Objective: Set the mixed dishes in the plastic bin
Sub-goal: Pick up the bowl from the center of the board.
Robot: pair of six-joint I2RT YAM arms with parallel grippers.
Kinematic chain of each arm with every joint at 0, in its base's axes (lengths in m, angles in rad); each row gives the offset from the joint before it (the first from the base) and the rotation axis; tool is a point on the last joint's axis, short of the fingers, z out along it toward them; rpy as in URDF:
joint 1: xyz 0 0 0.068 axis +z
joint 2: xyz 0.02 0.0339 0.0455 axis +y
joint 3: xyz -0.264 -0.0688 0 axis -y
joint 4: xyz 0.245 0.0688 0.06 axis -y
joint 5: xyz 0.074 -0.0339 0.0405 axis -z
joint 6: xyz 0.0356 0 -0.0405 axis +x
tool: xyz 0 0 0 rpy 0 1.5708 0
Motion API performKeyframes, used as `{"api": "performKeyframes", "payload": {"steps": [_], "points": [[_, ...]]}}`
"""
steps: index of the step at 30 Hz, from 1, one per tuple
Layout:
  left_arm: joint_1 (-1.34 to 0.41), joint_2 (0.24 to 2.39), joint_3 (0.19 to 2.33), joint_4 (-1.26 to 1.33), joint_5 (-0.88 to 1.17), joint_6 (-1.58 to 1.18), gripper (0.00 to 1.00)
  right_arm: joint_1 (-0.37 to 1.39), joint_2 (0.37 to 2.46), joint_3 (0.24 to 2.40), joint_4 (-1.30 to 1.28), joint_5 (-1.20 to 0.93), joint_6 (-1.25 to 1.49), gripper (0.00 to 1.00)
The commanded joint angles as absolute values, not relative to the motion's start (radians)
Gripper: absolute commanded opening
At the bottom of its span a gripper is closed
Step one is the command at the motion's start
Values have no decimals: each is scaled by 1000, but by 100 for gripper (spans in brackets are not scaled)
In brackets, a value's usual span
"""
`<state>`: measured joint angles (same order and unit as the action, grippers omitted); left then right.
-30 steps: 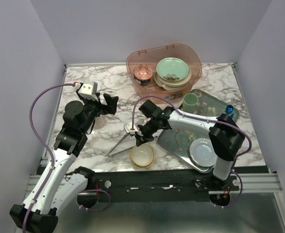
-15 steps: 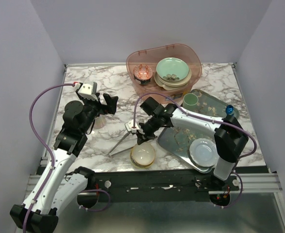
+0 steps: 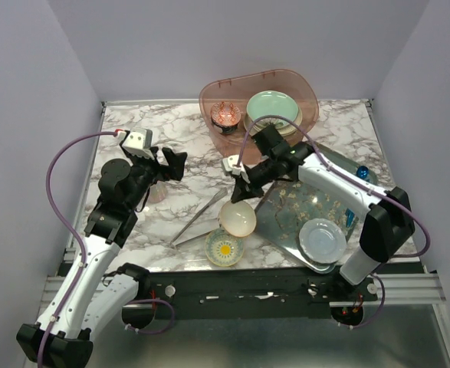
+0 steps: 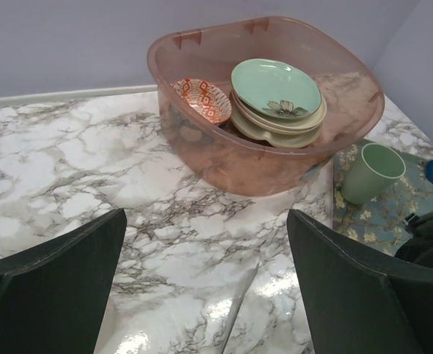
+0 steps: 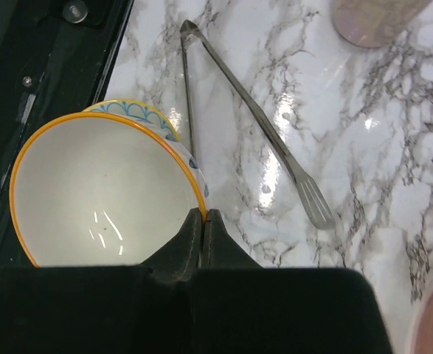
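Observation:
My right gripper (image 3: 241,197) (image 5: 203,218) is shut on the rim of the beige bowl (image 3: 238,220) (image 5: 98,192), which has an orange rim, and holds it tilted above the table. Below it the light-blue-and-yellow patterned bowl (image 3: 223,249) (image 5: 131,109) sits at the front edge. The pink plastic bin (image 3: 209,100) (image 4: 275,158) at the back holds the small red bowl (image 3: 225,115) (image 4: 203,100) and the mint-green plate (image 3: 273,106) (image 4: 275,87) on stacked dishes. My left gripper (image 3: 171,162) (image 4: 209,280) is open and empty over bare marble left of the bin. The lilac mug (image 5: 371,18) stands beside the left arm.
Metal tongs (image 3: 198,218) (image 5: 246,96) lie on the marble left of the held bowl. A floral tray (image 3: 286,218) at the right carries a pale plate (image 3: 321,239). A green cup (image 4: 371,172) and a blue spoon (image 3: 361,174) are at its far end.
My right gripper has lifted the beige bowl off the patterned bowl and carried it up and back towards the bin. The patterned bowl stays on the table. The left arm has not moved.

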<state>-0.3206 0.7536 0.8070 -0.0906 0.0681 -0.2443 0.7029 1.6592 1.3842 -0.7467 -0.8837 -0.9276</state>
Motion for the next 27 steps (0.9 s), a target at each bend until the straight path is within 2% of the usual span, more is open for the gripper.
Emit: {"api": "performKeyframes", "payload": {"steps": [1, 7, 19, 27], "points": [[-313, 756, 801, -57, 126, -271, 99, 628, 1586, 1413, -785, -1002, -865, 0], [-308, 752, 790, -20, 182, -343, 99, 563, 1545, 1387, -712, -985, -747, 0], [-310, 799, 808, -69, 276, -701, 99, 514, 1508, 1358, -600, -877, -574, 0], [-324, 821, 811, -129, 321, -765, 99, 509, 1497, 1348, -572, -815, -535, 0]]}}
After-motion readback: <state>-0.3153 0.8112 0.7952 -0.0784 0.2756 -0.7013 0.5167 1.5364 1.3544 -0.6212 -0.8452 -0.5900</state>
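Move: Roughly 30 cm ahead of the right hand, 7 cm to its right and 10 cm below lies the middle of the bin. The floral bowl stands about 9 cm back, 3 cm left and 14 cm lower; the fork lies almost level with the hand, 10 cm left and 17 cm down. For the left hand, the striped bowl hangs about 10 cm back, 14 cm right and 17 cm lower, the bin 27 cm ahead, 21 cm right and 25 cm below. Keeping the striped bowl's rim pinched in its nearly shut fingers, the right hand carries it forward and right, each about 5 cm, while climbing 4–5 cm, nearer the bin; the rise levels off as the wrist turns some 20 degrees clockwise. The empty, wide-open left hand shifts 5 cm right towards the bowl, rolling its left side down and tipping its fingers downward. ##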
